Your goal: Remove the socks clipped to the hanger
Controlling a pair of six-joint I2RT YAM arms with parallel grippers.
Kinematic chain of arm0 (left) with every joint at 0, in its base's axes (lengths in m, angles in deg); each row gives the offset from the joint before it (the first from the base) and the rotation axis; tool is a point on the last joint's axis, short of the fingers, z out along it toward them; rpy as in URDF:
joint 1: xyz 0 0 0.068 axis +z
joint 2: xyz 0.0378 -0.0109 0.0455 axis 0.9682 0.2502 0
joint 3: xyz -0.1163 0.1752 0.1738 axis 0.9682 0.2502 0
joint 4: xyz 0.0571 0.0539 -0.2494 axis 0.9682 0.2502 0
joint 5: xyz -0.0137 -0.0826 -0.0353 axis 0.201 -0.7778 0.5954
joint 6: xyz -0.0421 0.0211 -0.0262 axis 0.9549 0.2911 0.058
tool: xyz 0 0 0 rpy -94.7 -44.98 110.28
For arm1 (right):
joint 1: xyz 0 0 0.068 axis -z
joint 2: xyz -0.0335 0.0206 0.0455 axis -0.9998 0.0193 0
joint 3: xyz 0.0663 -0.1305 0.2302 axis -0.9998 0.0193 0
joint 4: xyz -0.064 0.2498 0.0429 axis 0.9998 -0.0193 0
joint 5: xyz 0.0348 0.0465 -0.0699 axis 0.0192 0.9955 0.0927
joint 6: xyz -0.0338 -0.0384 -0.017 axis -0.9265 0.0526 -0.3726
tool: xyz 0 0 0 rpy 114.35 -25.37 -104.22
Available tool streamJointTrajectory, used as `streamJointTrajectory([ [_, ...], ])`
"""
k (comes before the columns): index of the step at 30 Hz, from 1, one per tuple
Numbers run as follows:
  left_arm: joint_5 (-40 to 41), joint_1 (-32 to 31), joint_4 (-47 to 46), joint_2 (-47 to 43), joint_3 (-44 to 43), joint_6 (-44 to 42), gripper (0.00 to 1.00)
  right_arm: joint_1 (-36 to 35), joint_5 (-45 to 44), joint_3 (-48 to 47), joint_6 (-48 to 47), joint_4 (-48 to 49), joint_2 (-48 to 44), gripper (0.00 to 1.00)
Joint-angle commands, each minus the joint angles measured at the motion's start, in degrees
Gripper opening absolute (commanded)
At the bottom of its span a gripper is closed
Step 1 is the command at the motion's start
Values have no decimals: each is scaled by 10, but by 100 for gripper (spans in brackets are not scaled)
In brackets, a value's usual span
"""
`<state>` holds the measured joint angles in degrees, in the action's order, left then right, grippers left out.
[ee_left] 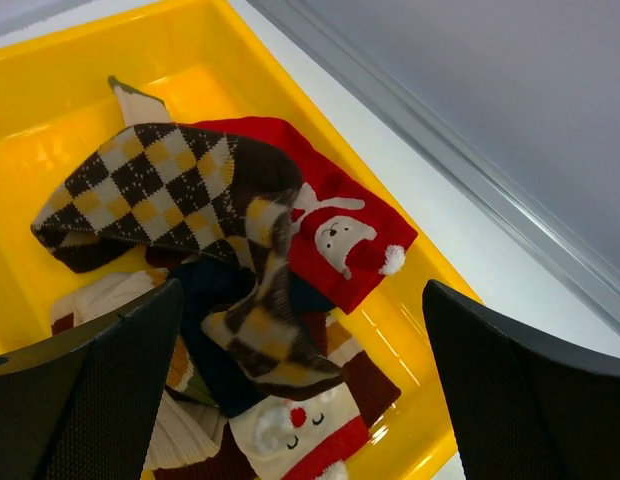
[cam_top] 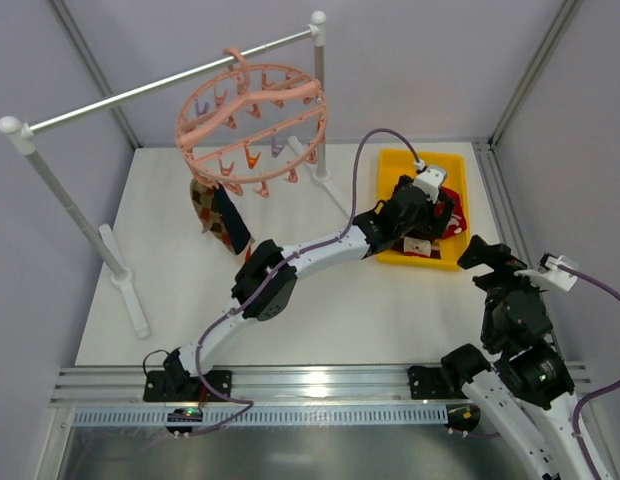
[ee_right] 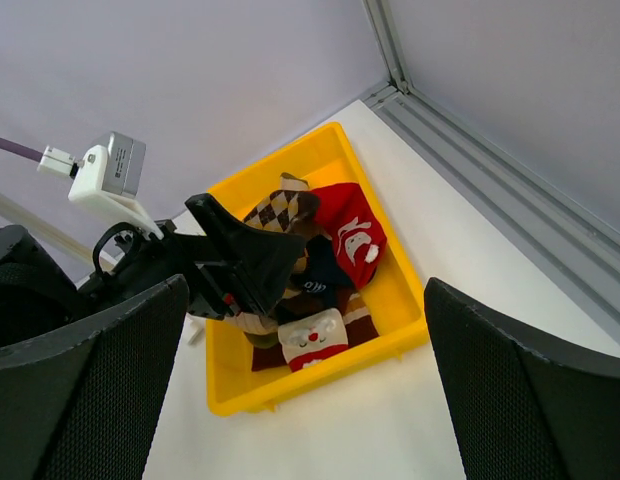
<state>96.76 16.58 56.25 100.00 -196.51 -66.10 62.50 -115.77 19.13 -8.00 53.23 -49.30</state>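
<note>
The salmon-pink hanger [cam_top: 252, 125] hangs by its hook from the rail at the back left. An argyle sock [cam_top: 218, 215] in red, brown and navy is still clipped under its near-left edge. Over the yellow bin [cam_top: 395, 156] my left gripper [ee_left: 300, 400] is open and holds nothing. Right below it, a brown-and-tan argyle sock [ee_left: 170, 180] lies on the pile of socks, with a red sock [ee_left: 340, 235] beside it. My right gripper [ee_right: 305, 390] is open and empty, poised above the table in front of the bin [ee_right: 320, 375].
The grey metal rail [cam_top: 150, 88] rests on two white posts [cam_top: 60, 190], whose feet stand on the white table. Grey walls enclose the table on three sides. My left arm [cam_top: 290, 265] stretches diagonally across the table's middle.
</note>
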Motion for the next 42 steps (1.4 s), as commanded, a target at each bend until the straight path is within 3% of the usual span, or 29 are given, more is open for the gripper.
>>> streamJointTrajectory([
  [1,-7,-6,-13,-36,-3,3,100,0,8,-14,-5,9,17,100],
  [5,7,-6,20,-52,-1,-8,100,1,20,-12,-1,16,27,100],
  [8,8,-7,-6,-93,54,-2,100,1,30,-9,3,24,36,100],
  [12,-5,-7,-106,-177,244,9,100,1,41,-2,1,38,49,100],
  [18,-89,-10,-266,-320,509,-10,100,1,57,10,-1,69,81,100],
  [24,-80,-10,-295,-421,695,-16,100,0,82,21,8,100,113,100],
  [31,-12,-10,-320,-514,886,35,100,1,114,31,14,140,154,100],
  [35,92,-10,-309,-602,996,84,99,1,126,35,15,154,174,100],
  [42,244,2,-246,-758,1093,138,100,1,146,38,21,174,195,100],
])
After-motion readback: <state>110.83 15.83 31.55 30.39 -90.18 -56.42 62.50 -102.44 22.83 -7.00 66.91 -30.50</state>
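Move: The left hand, wide open over the near part of the yellow bin, is headed for the dark sock still hanging from the hanger, about 49 cm to its left, 3 cm farther back and roughly level. The hanging argyle sock is some 4 cm left of that one and 2 cm farther out; the bin's middle lies about 6 cm ahead of the hand, 2 cm right and 15 cm below. From the right hand the dark sock is about 54 cm left, 16 cm ahead, 11 cm lower. With its fingers already open and staying wide, the left hand leaves the pile in the bin and sweeps some 34 cm left and 17 cm back, sinking about 12 cm, out over the bare table towards the hanging socks, then lifts slightly at the end as the wrist turns about 15 degrees counter-clockwise. The right hand, empty and open, eases about 10 cm forward-left towards the bin while sinking some 4 cm, tipping slightly down and turning left, touching nothing. ##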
